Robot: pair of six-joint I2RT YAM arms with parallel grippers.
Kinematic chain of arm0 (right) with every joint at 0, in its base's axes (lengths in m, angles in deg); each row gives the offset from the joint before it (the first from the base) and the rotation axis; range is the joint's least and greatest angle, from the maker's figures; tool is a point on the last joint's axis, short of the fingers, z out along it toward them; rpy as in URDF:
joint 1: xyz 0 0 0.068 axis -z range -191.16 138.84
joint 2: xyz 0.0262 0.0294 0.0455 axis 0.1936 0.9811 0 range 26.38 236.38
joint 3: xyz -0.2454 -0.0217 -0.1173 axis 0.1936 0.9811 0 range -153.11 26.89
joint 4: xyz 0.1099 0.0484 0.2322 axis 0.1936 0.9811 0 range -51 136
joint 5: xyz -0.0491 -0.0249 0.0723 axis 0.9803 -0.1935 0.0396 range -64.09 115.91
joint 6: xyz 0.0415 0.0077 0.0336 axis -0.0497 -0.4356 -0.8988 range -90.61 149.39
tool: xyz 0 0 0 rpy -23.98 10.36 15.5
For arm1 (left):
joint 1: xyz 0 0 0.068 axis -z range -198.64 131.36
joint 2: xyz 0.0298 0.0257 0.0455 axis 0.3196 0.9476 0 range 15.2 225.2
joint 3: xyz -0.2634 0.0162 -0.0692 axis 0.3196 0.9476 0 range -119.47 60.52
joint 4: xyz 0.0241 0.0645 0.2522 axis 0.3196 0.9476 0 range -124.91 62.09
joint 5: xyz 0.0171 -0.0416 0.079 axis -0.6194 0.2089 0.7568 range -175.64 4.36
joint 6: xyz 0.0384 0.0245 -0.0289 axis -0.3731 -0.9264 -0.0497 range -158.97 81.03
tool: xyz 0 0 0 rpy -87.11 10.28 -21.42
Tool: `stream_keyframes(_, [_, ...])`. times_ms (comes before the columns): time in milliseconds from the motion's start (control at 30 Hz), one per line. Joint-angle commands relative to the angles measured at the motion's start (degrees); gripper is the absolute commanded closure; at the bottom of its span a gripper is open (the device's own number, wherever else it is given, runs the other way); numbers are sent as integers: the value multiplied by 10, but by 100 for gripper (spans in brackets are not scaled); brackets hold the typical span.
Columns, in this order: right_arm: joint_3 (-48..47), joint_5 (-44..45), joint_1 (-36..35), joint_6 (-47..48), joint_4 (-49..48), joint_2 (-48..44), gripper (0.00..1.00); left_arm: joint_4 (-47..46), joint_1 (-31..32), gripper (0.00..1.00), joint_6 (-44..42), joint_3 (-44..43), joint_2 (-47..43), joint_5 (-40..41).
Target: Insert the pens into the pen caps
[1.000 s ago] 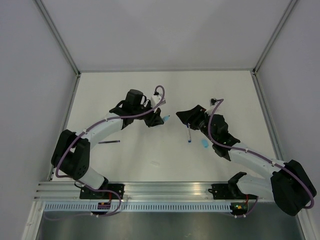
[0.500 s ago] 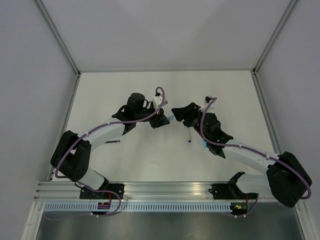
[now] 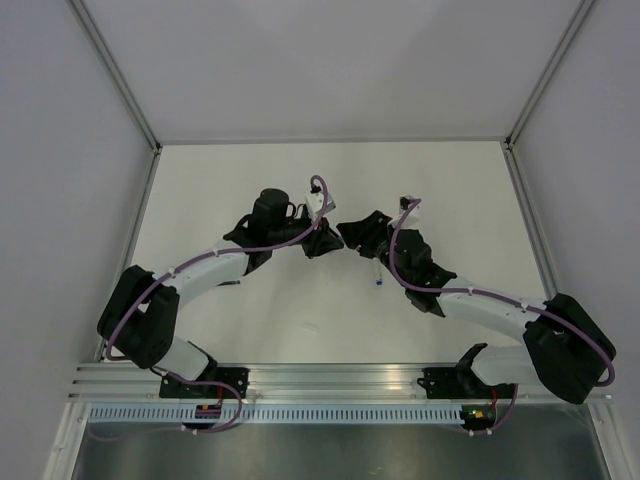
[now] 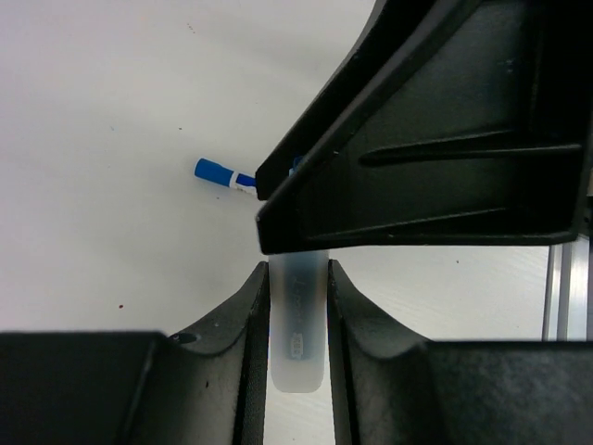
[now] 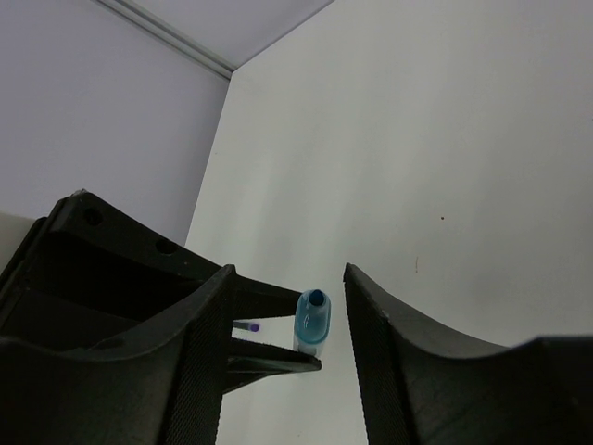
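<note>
My left gripper [image 4: 297, 269] is shut on a pale translucent pen cap [image 4: 297, 320], which sticks out beyond its fingertips. In the right wrist view that cap [image 5: 312, 323] stands between the open fingers of my right gripper [image 5: 289, 271], and neither finger touches it. Seen from above, the left gripper [image 3: 325, 240] and the right gripper [image 3: 355, 235] meet tip to tip over the middle of the table. The white pen with blue ends [image 3: 378, 272] lies on the table just under the right wrist. Its blue end [image 4: 218, 173] also shows in the left wrist view.
A short stretch of the dark pen [image 3: 230, 284] shows under the left forearm. Metal frame posts and grey walls close in the white table [image 3: 300, 320] at the back and on both sides. The rail with the arm bases [image 3: 330, 382] runs along the near edge.
Both grippers have moved toward each other and now meet. The right jaws have narrowed around the cap that the left gripper holds. The right arm now covers the pale cap on the table.
</note>
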Motion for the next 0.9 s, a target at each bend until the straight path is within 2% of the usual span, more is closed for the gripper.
stream_keyframes(0, [-9, 8, -4, -14, -47, 10, 45, -46, 10, 98, 22, 13, -37, -18])
stream_keyframes(300, [-3, 17, -18, -28, -52, 15, 65, -74, 15, 98, 38, 34, -54, -11])
stream_keyframes(333, [-2, 17, -18, -28, -54, 15, 74, -78, 15, 98, 40, 37, -60, -11])
stream_keyframes(400, [-2, 17, -18, -26, -55, 15, 82, -84, 16, 98, 42, 44, -68, -11])
stream_keyframes(433, [-2, 15, -18, -25, -56, 11, 92, -84, 16, 98, 43, 47, -75, -11])
stream_keyframes(467, [-2, 12, -19, -23, -56, 10, 98, -84, 15, 96, 43, 50, -80, -12])
stream_keyframes(500, [-2, 11, -18, -20, -57, 6, 100, -84, 16, 93, 43, 55, -84, -15])
stream_keyframes(567, [-7, -4, -18, -2, -57, -5, 100, -86, 16, 75, 38, 63, -100, -60])
stream_keyframes(600, [-11, -9, -18, 5, -48, -11, 100, -100, 17, 53, 44, 72, -108, -75])
stream_keyframes(667, [-25, -29, -18, 36, -30, -30, 100, -127, 18, 28, 72, 83, -131, -118])
stream_keyframes(700, [-31, -35, -18, 48, -4, -38, 100, -155, 20, 1, 103, 89, -138, -131])
stream_keyframes(800, [-48, -40, -18, 90, 54, -72, 100, -179, 24, 0, 165, 87, -162, -154])
stream_keyframes(867, [-59, -32, -17, 115, 86, -98, 100, -164, 25, 0, 219, 78, -175, -105])
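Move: The left gripper still holds the light-blue pen at its tail; the pen's middle is about 1 cm ahead, 1 cm right and 1 cm above that hand point. From the right gripper, whose open fingers straddle the blue end, the pen's middle is some 1 cm back, 1 cm left and 1 cm below. Down on the table, roughly 13 cm below the right hand, the finished pen lies 2 cm back and 9 cm right, and the light-blue cap 7 cm back and 16 cm right. Close the right fingers on the pen's blue end, easing that hand about 1 cm left, while the left gripper, still pinching the tail, drifts slightly back and up. Once the right grip is shut, open the left fingers wide and draw that hand back and up, about 7 cm each way in all, rolling some 15 degrees; lift the right hand about 3 cm, easing it slightly back. ##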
